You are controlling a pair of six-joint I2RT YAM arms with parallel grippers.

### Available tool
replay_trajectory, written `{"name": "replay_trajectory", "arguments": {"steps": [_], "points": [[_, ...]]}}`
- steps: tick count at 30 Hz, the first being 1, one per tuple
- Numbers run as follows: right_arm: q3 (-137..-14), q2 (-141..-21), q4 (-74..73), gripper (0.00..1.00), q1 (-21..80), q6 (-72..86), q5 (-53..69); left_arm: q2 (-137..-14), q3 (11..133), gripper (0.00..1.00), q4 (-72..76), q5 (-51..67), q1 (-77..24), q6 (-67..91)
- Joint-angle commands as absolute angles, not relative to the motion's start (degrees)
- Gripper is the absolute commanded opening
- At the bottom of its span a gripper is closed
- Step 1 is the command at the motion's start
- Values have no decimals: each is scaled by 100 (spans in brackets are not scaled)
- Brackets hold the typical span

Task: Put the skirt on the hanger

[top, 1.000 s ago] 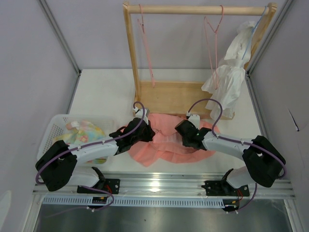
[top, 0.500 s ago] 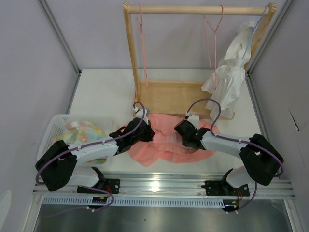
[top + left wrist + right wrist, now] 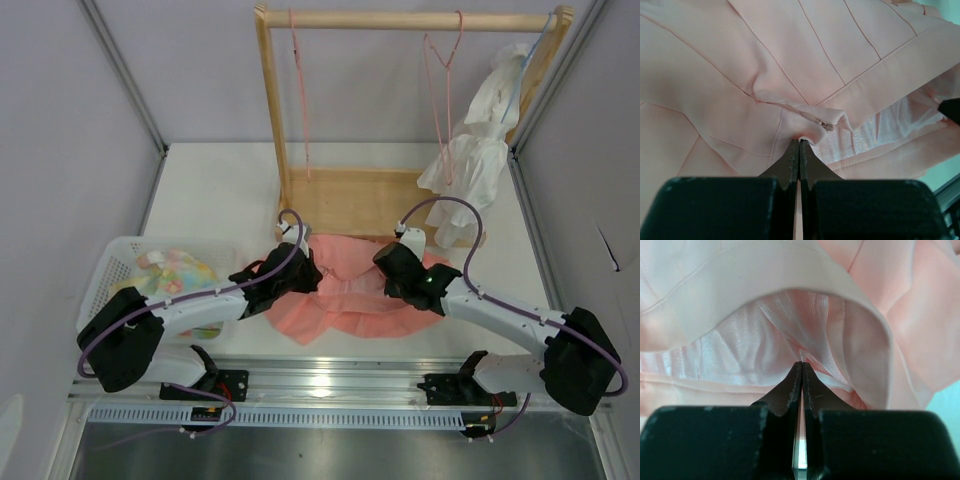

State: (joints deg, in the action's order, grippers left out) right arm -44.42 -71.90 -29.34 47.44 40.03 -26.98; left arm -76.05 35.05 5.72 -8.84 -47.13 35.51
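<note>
The salmon-pink pleated skirt (image 3: 345,297) lies crumpled on the white table, in front of the wooden rack. My left gripper (image 3: 305,268) is shut on the skirt's (image 3: 790,65) waist edge, right by the zipper pull (image 3: 829,126). My right gripper (image 3: 386,263) is shut on a fold of the skirt's (image 3: 765,280) waistband and shiny lining (image 3: 755,345). Two thin pink wire hangers hang from the rack's bar: one hanger (image 3: 298,90) at the left and one hanger (image 3: 441,70) at the right. Both are bare.
The wooden rack (image 3: 268,120) stands on a wooden base (image 3: 350,200) behind the skirt. A white garment (image 3: 470,170) on a pale blue hanger hangs at its right end. A white basket (image 3: 115,265) with a pastel patterned cloth (image 3: 180,272) sits at the left.
My right gripper has shut on the skirt's fabric, and the right arm has swung out to the right with its wrist slightly farther back. The left arm has not moved.
</note>
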Motion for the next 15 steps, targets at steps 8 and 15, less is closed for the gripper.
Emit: {"name": "replay_trajectory", "arguments": {"steps": [8,15], "points": [[-4597,-6347,-3612,4,4649,4096,-2787,-7726,3744,0,624,-984,-4781,3498],[-4281,-5415,-4165,7,4702,4333,-2689,-7813,3735,0,615,-1046,-4790,3533]]}}
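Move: The right fingers already pinch the lining inside the skirt's waist, some 6 cm above the table; the skirt's middle is about 7 cm to their left, level with them and 5 cm lower. The left hanger hangs about 20 cm ahead, 20 cm left and well above, and the rack's base board lies some 20 cm ahead. The left hand, shut on the zipper end of the waist, has the skirt's middle about 10 cm to its right, level with it and 4 cm lower. Keeping its pinch on the inner layer of the waist, the right hand goes on lifting, about 5 cm, and draws some 2 cm to the right and 2 cm back, away from the left hand, the wrist rolling slightly. The left hand keeps hold of the zipper end, settling barely a centimetre lower. ##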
